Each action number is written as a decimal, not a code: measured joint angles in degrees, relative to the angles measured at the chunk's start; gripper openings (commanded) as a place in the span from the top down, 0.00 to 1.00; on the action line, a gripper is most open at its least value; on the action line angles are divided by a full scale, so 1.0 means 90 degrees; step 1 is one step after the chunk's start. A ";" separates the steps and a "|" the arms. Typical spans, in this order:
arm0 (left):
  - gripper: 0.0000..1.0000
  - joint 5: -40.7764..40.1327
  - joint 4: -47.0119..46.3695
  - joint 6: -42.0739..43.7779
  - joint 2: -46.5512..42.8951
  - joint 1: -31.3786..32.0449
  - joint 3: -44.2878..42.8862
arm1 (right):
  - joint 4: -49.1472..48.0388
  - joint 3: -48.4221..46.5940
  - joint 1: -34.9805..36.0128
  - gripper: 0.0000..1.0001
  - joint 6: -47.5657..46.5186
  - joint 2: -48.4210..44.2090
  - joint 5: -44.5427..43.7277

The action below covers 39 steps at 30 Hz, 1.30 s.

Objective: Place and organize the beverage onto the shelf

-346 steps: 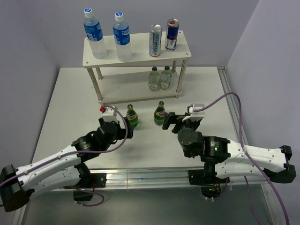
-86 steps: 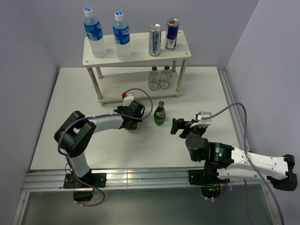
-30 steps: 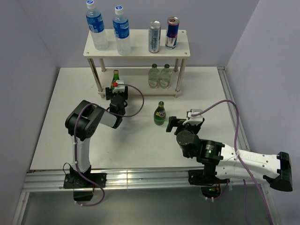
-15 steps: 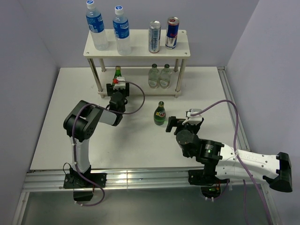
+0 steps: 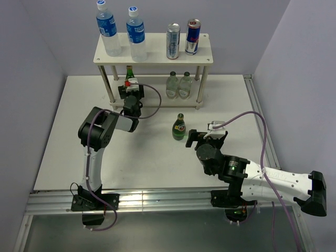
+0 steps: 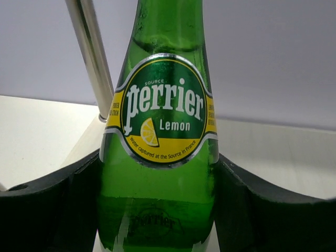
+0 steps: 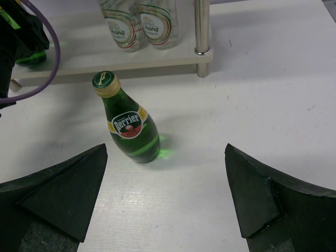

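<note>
My left gripper (image 5: 130, 88) is shut on a green Perrier Lemon bottle (image 5: 129, 73) at the left end of the shelf's lower board (image 5: 152, 102). In the left wrist view the bottle (image 6: 160, 157) stands upright between both black fingers (image 6: 58, 210), with a shelf leg (image 6: 92, 52) behind it on the left. A second green bottle (image 5: 179, 127) stands on the table in front of the shelf. My right gripper (image 5: 197, 137) is open just right of it. In the right wrist view that bottle (image 7: 128, 128) stands ahead of the wide-apart fingers (image 7: 58, 194).
On the shelf's top board (image 5: 155, 56) stand two blue-labelled plastic bottles (image 5: 108, 34) (image 5: 136, 39) and two cans (image 5: 173, 43) (image 5: 192, 38). Two clear glass bottles (image 5: 178, 86) sit on the lower board's right part. Walls close in behind and beside the white table (image 5: 63, 136).
My left gripper has carried the green bottle from the table to the lower board, in under the shelf's top board. The right arm and the other green bottle have barely moved.
</note>
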State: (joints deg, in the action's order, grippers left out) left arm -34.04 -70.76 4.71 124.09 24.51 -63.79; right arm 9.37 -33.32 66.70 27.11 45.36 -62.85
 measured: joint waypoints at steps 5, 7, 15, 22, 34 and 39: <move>1.00 -0.0007 -0.0175 -0.0182 0.0221 -0.0214 -0.0211 | -0.0039 0.0000 -0.0046 0.00 0.0000 0.0075 0.0073; 1.00 -0.0029 -0.0277 -0.0265 0.0257 -0.0267 -0.0214 | -0.0056 0.0000 -0.0063 0.00 -0.0007 0.0112 0.0114; 0.77 -0.0080 -0.0775 -0.0712 0.0255 -0.0308 0.0134 | -0.0219 0.0000 -0.0172 0.00 -0.0068 0.0265 0.0236; 0.46 -0.0148 -0.1110 -0.0627 0.0255 -0.0182 0.0389 | -0.0240 0.0000 -0.0189 0.00 -0.0087 0.0272 0.0270; 0.06 -0.0408 -0.0884 -0.0350 0.0430 -0.0015 0.0444 | -0.0238 0.0000 -0.0192 0.00 -0.0087 0.0253 0.0282; 0.04 -0.0549 -0.0789 -0.0291 0.0481 0.0083 0.0675 | -0.0238 0.0002 -0.0192 0.00 -0.0080 0.0148 0.0279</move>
State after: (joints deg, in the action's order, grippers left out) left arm -38.98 -77.87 2.09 128.42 25.26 -57.71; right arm 7.22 -33.30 64.97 26.39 46.70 -60.34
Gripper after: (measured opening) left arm 0.958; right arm 0.999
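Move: The left hand holds the lemon Perrier over the left end of the shelf's lower board. Its standing spot is about 2 cm to the left, 1 cm back and some 7 cm below the hand. The front left post stands roughly 7 cm left and 4 cm back; the nearer Chang bottle is some 20 cm right and 1 cm back. From the idle right hand, that spot lies about 31 cm ahead and 36 cm left. Still pinching the lemon Perrier, the left hand shifts it about 2.5 cm left, first slightly forward, then back some 2 cm with a sideways roll of under 10 degrees that partly comes out again. Its fingers then open wide and let go of the bottle, and the hand sinks about 5 cm along it, easing back a little. ##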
